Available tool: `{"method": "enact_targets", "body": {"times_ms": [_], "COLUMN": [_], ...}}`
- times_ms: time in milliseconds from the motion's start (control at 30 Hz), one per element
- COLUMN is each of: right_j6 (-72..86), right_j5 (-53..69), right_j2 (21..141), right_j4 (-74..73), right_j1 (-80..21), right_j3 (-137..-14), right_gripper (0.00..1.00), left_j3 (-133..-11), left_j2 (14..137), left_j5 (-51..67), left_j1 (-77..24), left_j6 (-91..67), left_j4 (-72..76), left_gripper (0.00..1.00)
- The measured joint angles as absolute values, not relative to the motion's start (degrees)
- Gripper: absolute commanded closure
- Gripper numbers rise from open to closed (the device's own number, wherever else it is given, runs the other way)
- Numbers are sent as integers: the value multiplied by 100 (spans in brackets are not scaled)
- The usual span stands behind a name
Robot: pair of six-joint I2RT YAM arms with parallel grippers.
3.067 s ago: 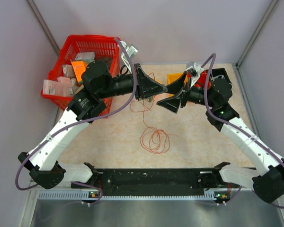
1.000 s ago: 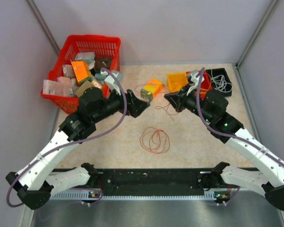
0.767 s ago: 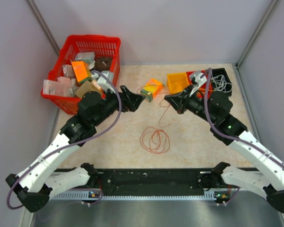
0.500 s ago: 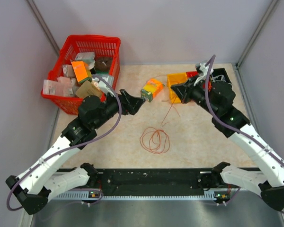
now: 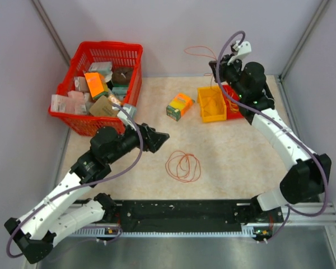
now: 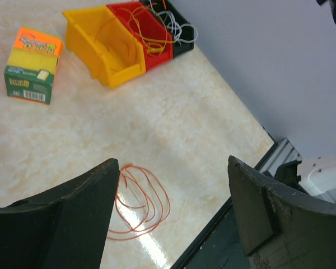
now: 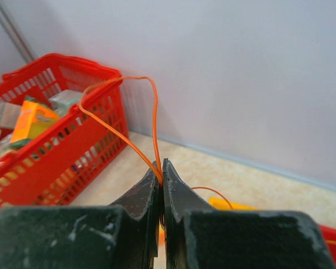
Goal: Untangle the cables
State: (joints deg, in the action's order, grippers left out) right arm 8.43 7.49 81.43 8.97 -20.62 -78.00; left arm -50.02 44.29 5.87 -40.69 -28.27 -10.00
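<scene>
One orange-red cable (image 5: 183, 166) lies coiled in loose loops on the table; in the left wrist view this coil (image 6: 137, 202) sits just below my open left gripper (image 6: 173, 162), which holds nothing. My left gripper (image 5: 157, 137) hovers left of the coil. My right gripper (image 5: 214, 66) is raised at the back wall, shut on another orange cable (image 5: 199, 50). That cable (image 7: 129, 112) loops up out of the closed right gripper (image 7: 161, 168). A yellow cable (image 6: 151, 42) lies in the red bin (image 6: 135, 22), and white cables (image 6: 179, 33) in the black bin.
A yellow bin (image 5: 211, 103) and the red bin (image 5: 233, 103) stand at the back right, partly under the right arm. A sponge box (image 5: 179, 106) lies mid-back. A red basket (image 5: 98, 84) full of packets stands at the back left.
My right arm has swung up and back toward the wall, lifting the orange cable off the table. My left gripper has drawn back toward the near left.
</scene>
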Motion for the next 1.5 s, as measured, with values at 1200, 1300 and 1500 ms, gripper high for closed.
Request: {"method": "enact_targets", "body": {"times_ms": [1200, 1300, 1500], "right_j6": [3124, 2995, 2696], "right_j5": [-67, -62, -235], "right_j2": [11041, 11448, 12009], "right_j4": [-316, -648, -1358], "right_j1": [-1498, -1479, -1461], "right_j3": [-7384, -7946, -8910], "right_gripper": [100, 100, 100], "left_j3": [-4445, -4445, -4445], "left_j2": [5039, 5205, 5266], "left_j5": [1448, 1527, 1594], "left_j1": [-4069, -4069, -4069], "left_j6": [-3369, -3424, -3444], "left_j4": [-666, -685, -696], "left_gripper": [20, 20, 21]}}
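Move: The yellow bin that the orange cable is being taken to has its middle about 11 cm ahead of the right hand, 3 cm to its right and some 37 cm below. The red bin stands about 12 cm to the right of the yellow one, the orange box roughly 16 cm to its left. From the open left hand, the cable coil on the table lies about 4 cm ahead, 10 cm right and 32 cm down; the yellow bin is some 33 cm ahead and 25 cm right. The orange cable, still pinched in the right hand's shut fingers, is lowered steeply some 34 cm into the yellow bin, easing briefly halfway, and ends about 9 cm farther forward and a little right, while the wrist tips down about 50 degrees and turns somewhat clockwise. The left hand, empty and open, sinks about 7 cm and drifts right towards the coil, tipping down slightly. ##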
